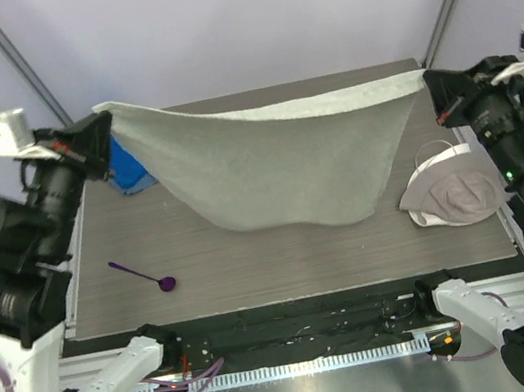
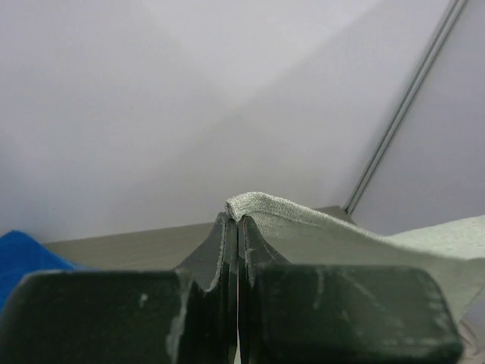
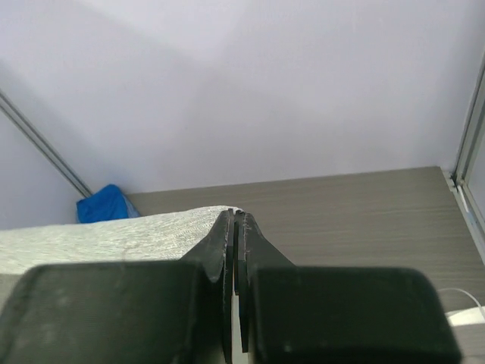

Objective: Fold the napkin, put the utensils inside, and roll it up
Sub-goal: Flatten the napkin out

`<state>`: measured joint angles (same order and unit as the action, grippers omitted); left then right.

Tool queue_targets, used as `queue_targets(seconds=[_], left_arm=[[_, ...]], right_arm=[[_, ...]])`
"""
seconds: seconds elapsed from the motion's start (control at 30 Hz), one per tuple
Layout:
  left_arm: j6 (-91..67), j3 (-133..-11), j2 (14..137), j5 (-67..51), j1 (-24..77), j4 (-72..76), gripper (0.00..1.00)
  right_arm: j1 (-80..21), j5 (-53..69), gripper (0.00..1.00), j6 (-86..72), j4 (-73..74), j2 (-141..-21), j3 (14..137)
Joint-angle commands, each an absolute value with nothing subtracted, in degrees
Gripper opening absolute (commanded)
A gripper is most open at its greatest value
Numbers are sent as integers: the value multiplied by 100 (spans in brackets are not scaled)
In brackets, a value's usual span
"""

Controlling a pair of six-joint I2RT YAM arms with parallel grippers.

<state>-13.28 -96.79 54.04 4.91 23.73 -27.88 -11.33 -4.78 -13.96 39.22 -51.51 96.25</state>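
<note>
The light grey napkin [image 1: 282, 167] hangs spread in the air above the table, held by its two upper corners and sagging in the middle. My left gripper [image 1: 99, 123] is shut on the left corner, and that corner's cloth [image 2: 254, 205] pokes out above the closed left gripper [image 2: 238, 221]. My right gripper [image 1: 433, 84] is shut on the right corner; in its wrist view the napkin [image 3: 114, 231] stretches leftward from the closed right gripper [image 3: 239, 216]. The dark purple utensil [image 1: 142, 275] lies on the table at the front left, apart from both grippers.
A bright blue towel [image 1: 130, 168] lies bunched at the back left, partly behind the napkin. A beige-grey cloth with a white edge [image 1: 454, 190] lies crumpled at the right of the dark table [image 1: 284, 263]. Frame poles rise at both back corners.
</note>
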Motion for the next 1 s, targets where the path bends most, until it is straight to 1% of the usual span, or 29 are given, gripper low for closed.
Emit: queue_targets(seconds=[0.0, 0.27, 0.47, 0.57, 0.6, 0.63, 0.7, 0.73, 0.8, 0.83, 0.9, 0.93, 0.97], left_arm=[[-1424, -9967, 5072, 352, 2391, -2733, 0], [-1573, -10142, 4676, 229, 2391, -2918, 0], [-1600, -10222, 4833, 342, 2391, -2892, 0], [-1284, -10274, 5368, 886, 2391, -2900, 0], [-1057, -10318, 5718, 1070, 2391, -2926, 0], [-976, -10353, 5948, 1412, 2391, -2970, 0], [-731, -10362, 6335, 1669, 2373, -2971, 0], [-686, -10354, 6737, 1722, 2312, -2962, 0], [-703, -10292, 7161, 1565, 2102, -2901, 0], [-851, -10257, 7537, 1425, 1770, -2857, 0], [-1010, -10117, 7952, 968, 1399, -2568, 0], [-1063, -10073, 8380, 836, 1154, -2445, 0], [-1072, -10037, 8611, 452, 1056, -2174, 0]], right_arm=[[-1151, -325, 1, -1520, 3902, -4878, 10037], [-1151, -238, 1, -1529, 4271, -4676, 10652], [-1151, -167, 1, -1477, 3903, -4833, 10345], [-1151, -702, 1, -1240, 3718, -5403, 10091], [-1143, -1034, 1, -1178, 3657, -5571, 10020], [-1151, -1202, 1, -1056, 3526, -5920, 9872], [-1143, -1466, 1, -994, 3358, -6247, 9713], [-1143, -1494, 1, -993, 3183, -6414, 9564], [-1134, -1529, 1, -1002, 2893, -6906, 9440], [-1125, -1529, 1, -1002, 2796, -7082, 9370], [-1020, -1521, 1, -1011, 2577, -7706, 9378], [-976, -1442, 1, -1002, 2488, -7926, 9430], [-897, -1398, 1, -1011, 2418, -8197, 9474]])
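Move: Well above the table, both hands already hold the napkin's top corners, the cloth stretched between them. The clear middle of the table lies about 10 cm ahead of the left hand, 20 to its right and 55 below; a blue cloth lies 30 cm ahead and 14 left of that hand, a purple spoon 4 back and 10 left. From the right hand that clear middle is 10 cm ahead, 26 left, 50 below; the beige hat is 4 ahead, 18 right. Swinging the napkin like a sheet, both hands together draw back some 8 cm while rising about 5, fingers tipping up, then reverse and sweep fast forward roughly 24 cm and down towards the table, tipping the fingers down by 25 to 30 degrees. The right hand sinks a little more than the left; both keep their pinch on the corners. ##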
